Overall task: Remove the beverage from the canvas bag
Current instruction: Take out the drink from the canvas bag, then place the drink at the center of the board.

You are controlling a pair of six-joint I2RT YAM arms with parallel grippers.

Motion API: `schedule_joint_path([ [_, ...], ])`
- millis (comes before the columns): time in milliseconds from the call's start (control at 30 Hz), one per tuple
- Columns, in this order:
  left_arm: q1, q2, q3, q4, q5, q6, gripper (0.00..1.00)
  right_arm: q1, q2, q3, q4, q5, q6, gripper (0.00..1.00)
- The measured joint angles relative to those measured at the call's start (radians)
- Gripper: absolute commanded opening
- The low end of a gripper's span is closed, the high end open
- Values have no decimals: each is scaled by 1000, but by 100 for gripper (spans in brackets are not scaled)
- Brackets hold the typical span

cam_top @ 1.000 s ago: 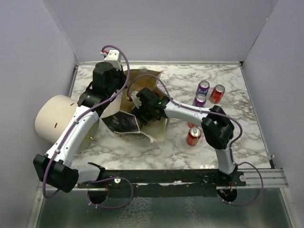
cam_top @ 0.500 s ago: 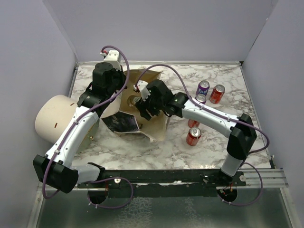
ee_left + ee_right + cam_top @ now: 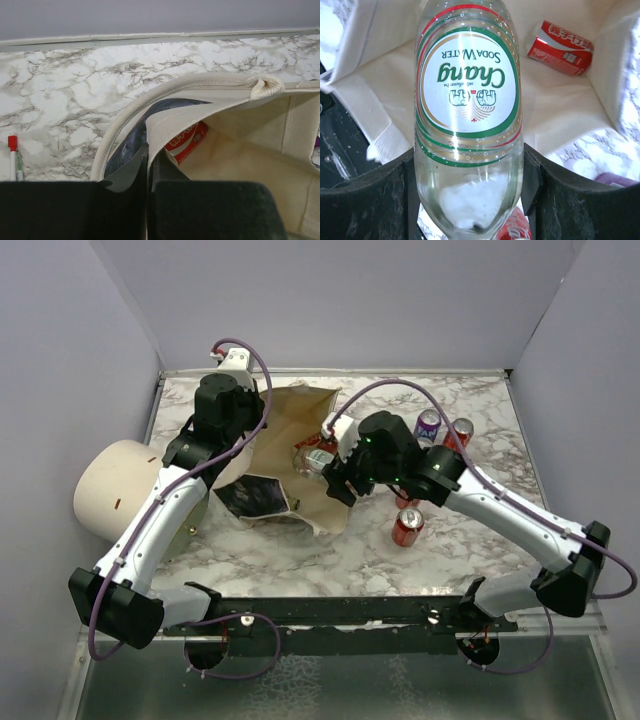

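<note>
The canvas bag [image 3: 300,410] lies open on the marble table, cream cloth with a black printed panel [image 3: 255,495]. My left gripper [image 3: 258,440] is shut on the bag's rim [image 3: 200,86], with the cloth pinched between its fingers [image 3: 148,157]. My right gripper [image 3: 470,195] is shut on a clear Chang soda water bottle [image 3: 467,95], the beverage, held over the bag's mouth. In the top view the bottle [image 3: 318,454] shows just left of the right gripper [image 3: 335,468]. A red can [image 3: 561,47] lies inside the bag, and the left wrist view shows this red can [image 3: 186,142] too.
A purple can [image 3: 428,423] and a red can [image 3: 460,432] stand at the back right. Another red can [image 3: 408,527] stands near the bag's front right corner. A cream cylinder [image 3: 115,490] lies at the left edge. A pen [image 3: 12,157] lies on the marble.
The right arm has drawn back to the right, bringing the bottle up out of the bag's inside to its mouth. The left arm keeps its grip on the rim and has not moved.
</note>
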Motion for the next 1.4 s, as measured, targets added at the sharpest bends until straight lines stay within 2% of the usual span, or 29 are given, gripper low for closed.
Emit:
schedule_joint_path([
  [167, 0, -6, -5, 1, 0, 0, 0, 0, -116, 25, -84, 14, -6, 2],
  [300, 0, -9, -10, 1, -1, -2, 0, 0, -156, 105, -156, 93, -6, 2],
  [467, 0, -11, -13, 1, -1, -8, 0, 1, -168, 192, -193, 265, -8, 2],
  [733, 0, -26, -19, -1, -4, -14, 0, -3, -217, 192, -233, 661, -12, 2],
  [833, 0, -26, -19, -1, -4, -16, 0, -48, -208, 196, -246, 732, -11, 2],
  [1100, 0, -26, -19, -2, -4, -19, 0, -428, -8, 300, -384, 605, 50, 2],
  [1267, 0, -39, -32, -1, -4, -19, 0, -574, 97, 329, -518, 483, 72, 2],
  [1400, 0, -47, -35, -3, -2, -19, 0, -677, 98, 302, -570, 397, 84, 2],
])
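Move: Some 30 cm to the right of the right hand, about 10 cm farther out and 20 cm lower, lies the bare table the held soda water bottle is taken to. The near red can stands about 16 cm right and level, the middle red can 18 cm right and 11 cm ahead, the outer red can 28 cm right and 25 cm ahead, all some 15 cm lower. For the left hand, that bare spot is about 50 cm right, 5 cm back and 30 cm down. Swinging the soda water bottle away from the bag, the right hand first rises some 12 cm and then sweeps on right, about 30 cm in all, high over the row of cans. It reaches forward some 10 cm while sinking again, turns clockwise by roughly 55 degrees and ends pointing more steeply down. The fingers keep their grip on the bottle, and the left hand still pinches the bag's rim. ##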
